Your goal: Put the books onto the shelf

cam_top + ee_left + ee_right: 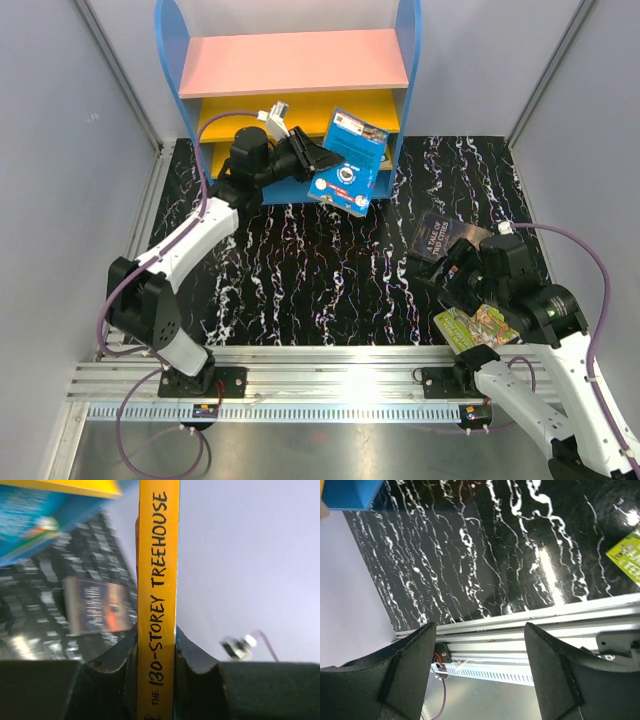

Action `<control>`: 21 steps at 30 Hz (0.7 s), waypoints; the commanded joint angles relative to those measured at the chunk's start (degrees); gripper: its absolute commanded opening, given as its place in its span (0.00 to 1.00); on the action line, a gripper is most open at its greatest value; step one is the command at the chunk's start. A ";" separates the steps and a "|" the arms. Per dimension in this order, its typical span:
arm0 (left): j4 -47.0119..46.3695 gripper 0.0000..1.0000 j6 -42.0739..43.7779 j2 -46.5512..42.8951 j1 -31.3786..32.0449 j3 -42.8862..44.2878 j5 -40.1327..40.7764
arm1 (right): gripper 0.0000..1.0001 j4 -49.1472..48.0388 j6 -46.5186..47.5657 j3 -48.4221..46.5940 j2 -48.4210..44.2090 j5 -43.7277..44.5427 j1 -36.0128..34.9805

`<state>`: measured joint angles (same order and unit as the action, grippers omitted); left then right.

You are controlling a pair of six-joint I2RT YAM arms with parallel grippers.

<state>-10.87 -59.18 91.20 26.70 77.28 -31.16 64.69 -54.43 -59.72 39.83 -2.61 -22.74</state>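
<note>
A blue Treehouse book (pixel 350 160) hangs tilted in front of the shelf (pixel 295 62), by its yellow lower boards. My left gripper (pixel 318 158) is shut on it. In the left wrist view the jaws of that gripper (pixel 156 635) clamp the book's yellow spine (pixel 158 580) from both sides. A dark book (pixel 440 235) lies flat on the black marbled table, also visible as a blurred dark book (pixel 95 605). A lime-green book (pixel 475 325) lies by my right arm. My right gripper (pixel 432 283) (pixel 480 627) is open with nothing between its fingers; the lime-green book's corner (pixel 627 557) lies off to its side.
The shelf stands at the back of the table between grey walls. An aluminium rail (pixel 320 370) (pixel 545 617) runs along the near edge under the arm bases. The shelf's blue base corner (pixel 350 492) shows at the far left of the right wrist view.
</note>
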 commanded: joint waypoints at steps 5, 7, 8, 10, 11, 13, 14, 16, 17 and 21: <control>16.95 0.00 2.33 -2.34 -0.95 -3.07 18.14 | 0.78 5.71 0.73 -2.68 -0.37 2.26 -0.37; 12.13 0.00 0.56 -5.23 -0.95 -7.64 18.32 | 0.78 6.41 1.08 -2.77 -0.37 2.17 -0.37; 6.80 0.00 -0.75 -6.46 -0.95 -12.10 20.15 | 0.78 6.68 1.17 -2.68 -0.37 2.09 -0.37; -1.38 0.00 -3.90 -10.24 -0.86 -18.79 23.23 | 0.78 7.12 1.35 -2.50 -0.63 1.82 -0.37; -4.39 0.00 -5.23 -11.38 -0.95 -21.18 23.94 | 0.78 7.30 1.44 -2.59 -0.64 1.82 -0.37; -10.81 0.00 -7.69 -12.88 -1.30 -24.00 25.00 | 0.78 7.99 1.87 -2.77 -0.64 1.47 -0.37; -12.58 0.00 -9.53 -12.89 -1.47 -24.36 25.70 | 0.78 8.35 2.14 -2.94 -0.64 1.47 -0.46; -14.44 0.00 -10.60 -12.10 -1.47 -24.37 25.36 | 0.78 9.40 2.49 -3.12 -0.81 1.47 -0.37; -15.48 0.00 -11.83 -11.92 -1.47 -24.37 25.44 | 0.78 9.75 2.58 -3.29 -0.98 1.56 -0.37; -15.50 0.00 -13.42 -12.53 -1.83 -24.10 26.93 | 0.78 11.51 3.02 -3.99 -1.77 2.26 -0.37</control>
<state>-14.85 -69.14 82.43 25.26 50.89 -7.38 74.06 -52.53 -60.97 38.89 -2.37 -22.74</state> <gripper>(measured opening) 0.263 0.776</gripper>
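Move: From the left hand, which already grips the blue 130-Storey Treehouse book, the lower yellow shelf's middle lies about 20 cm ahead, 8 cm left and 24 cm down. The shelved stack on its right end is some 18 cm ahead, 7 cm right and 21 cm below the hand; the upper yellow shelf is 20 cm ahead, 8 cm left, 10 cm below. From the right hand, the lower shelf's middle is roughly 42 cm ahead, 30 cm left, 13 cm down. Sinking some 17 cm while swinging about 8 cm left, the left hand brings the gripped book from high over the shelf front down before the lower shelf, left of the stack, then lifts it about 4 cm. Its fingers turn counter-clockwise, more forward and slightly down. The empty, open right hand eases back 3 cm and slightly down. ##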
